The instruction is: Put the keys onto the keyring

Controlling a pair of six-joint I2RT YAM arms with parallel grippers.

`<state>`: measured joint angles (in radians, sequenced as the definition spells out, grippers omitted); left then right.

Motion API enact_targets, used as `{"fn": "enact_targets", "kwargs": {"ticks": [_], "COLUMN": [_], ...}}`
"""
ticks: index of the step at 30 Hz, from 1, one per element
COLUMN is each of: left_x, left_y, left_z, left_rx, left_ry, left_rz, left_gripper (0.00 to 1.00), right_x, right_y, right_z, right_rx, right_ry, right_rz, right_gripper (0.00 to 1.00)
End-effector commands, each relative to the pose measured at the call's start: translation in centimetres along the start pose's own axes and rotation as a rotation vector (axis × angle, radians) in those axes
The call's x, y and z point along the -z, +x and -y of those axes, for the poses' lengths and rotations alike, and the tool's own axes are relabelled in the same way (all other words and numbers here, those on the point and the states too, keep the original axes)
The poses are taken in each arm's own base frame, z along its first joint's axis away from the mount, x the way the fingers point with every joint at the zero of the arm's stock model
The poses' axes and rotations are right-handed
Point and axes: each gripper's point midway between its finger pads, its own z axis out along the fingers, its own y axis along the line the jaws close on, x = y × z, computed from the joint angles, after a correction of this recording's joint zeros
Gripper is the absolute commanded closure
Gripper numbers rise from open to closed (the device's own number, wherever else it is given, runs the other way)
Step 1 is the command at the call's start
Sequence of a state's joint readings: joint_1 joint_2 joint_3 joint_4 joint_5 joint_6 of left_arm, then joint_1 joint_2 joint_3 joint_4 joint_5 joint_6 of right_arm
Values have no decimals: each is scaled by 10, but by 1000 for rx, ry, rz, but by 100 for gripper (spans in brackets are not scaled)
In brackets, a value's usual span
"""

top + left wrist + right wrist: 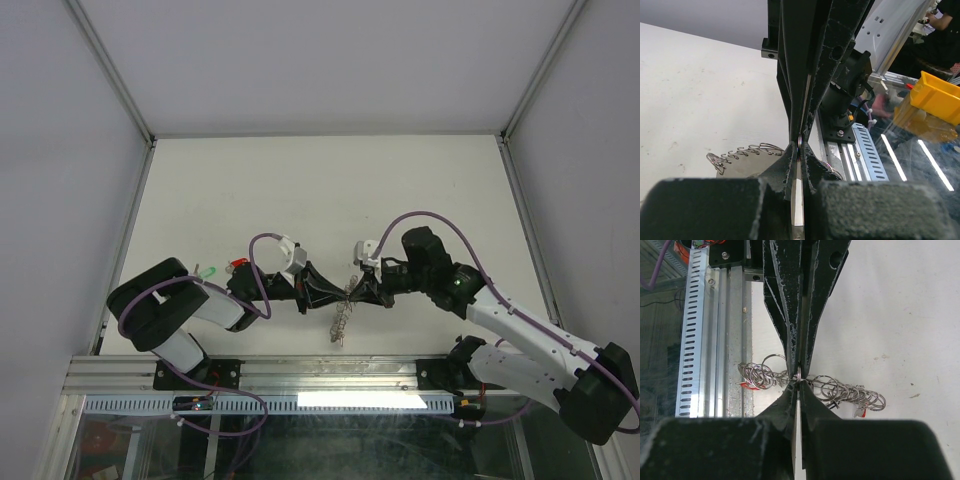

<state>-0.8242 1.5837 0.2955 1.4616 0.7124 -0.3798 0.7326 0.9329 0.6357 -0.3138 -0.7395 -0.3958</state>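
Observation:
The keyring [340,322] is a bunch of small silvery wire loops trailing toward the table's near edge. Both grippers meet tip to tip above it. My left gripper [337,293] is shut on a thin ring held edge-on [799,142], and the keyring's looped fringe [742,151] shows to its left. My right gripper [799,378] is shut at that same ring [799,373], with loops [855,393] spreading to both sides. Two keys lie on the table by the left arm, one green-headed [208,270] and one red-headed [238,265]. Small red pieces [860,413] sit among the loops.
An aluminium rail [330,372] runs along the table's near edge, just below the keyring. Its slotted strip [694,335] lies close beside the loops. White walls enclose the table on three sides. A yellow bin [935,97] stands off the table.

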Motion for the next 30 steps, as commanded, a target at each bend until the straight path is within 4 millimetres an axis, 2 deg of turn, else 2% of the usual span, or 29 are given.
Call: {"fn": "enact_targets", "kwargs": {"ticks": [1,2,5,8,15,22,30], "left_x": [-7,-7,-5,-3,-1,-1,-5], "left_y": [-42,-43,-45,-46,-49,-62,-64], "left_z": [7,7,4,0,-11,-24,-47], "left_rx": [-119,-121,-119,-113,-133,-171,-206], "left_ry": [48,44,20,-15,-101,-210,-349], "left_rz": [136,140,152,157,118,106,71], "left_gripper": [100,99,82,70,54,37,26], "right_x": [7,8,13,18,28,30,29], "right_y": [-33,-33,-34,-35,-52,-74,-84], "right_z": [3,4,7,13,32,57,69], "right_rx": [69,65,35,-16,-175,-326,-395], "right_ry": [15,28,68,115,252,375,430], "right_rz": [59,52,40,22,5,18,57], "right_gripper": [100,100,100,100,100,100,100]}}
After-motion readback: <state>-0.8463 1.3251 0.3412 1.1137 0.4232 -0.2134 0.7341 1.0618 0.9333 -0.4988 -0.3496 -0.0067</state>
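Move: The keyring is pinched at its rim by both closed hands, fingertips about 1 cm apart. From the left hand, its middle hangs some 5 cm below, about 2 cm back and level sideways; from the right, some 5 cm below, about 2 cm back and 1 cm to the left. Also from the left hand, the red key lies on the table roughly 14 cm ahead, 26 cm left and 15 cm down, the green key 12 cm ahead and 34 cm left. The keyring passes to the right hand alone: the left fingers let go of the rim and spread to about three quarters open. Still pinching, the right hand carries it about 6 cm forward and 4 cm up, turning some 30 degrees clockwise. The left hand follows beside it, 4 to 5 cm forward and 3 to 4 up, swinging about 15 degrees counter-clockwise. ##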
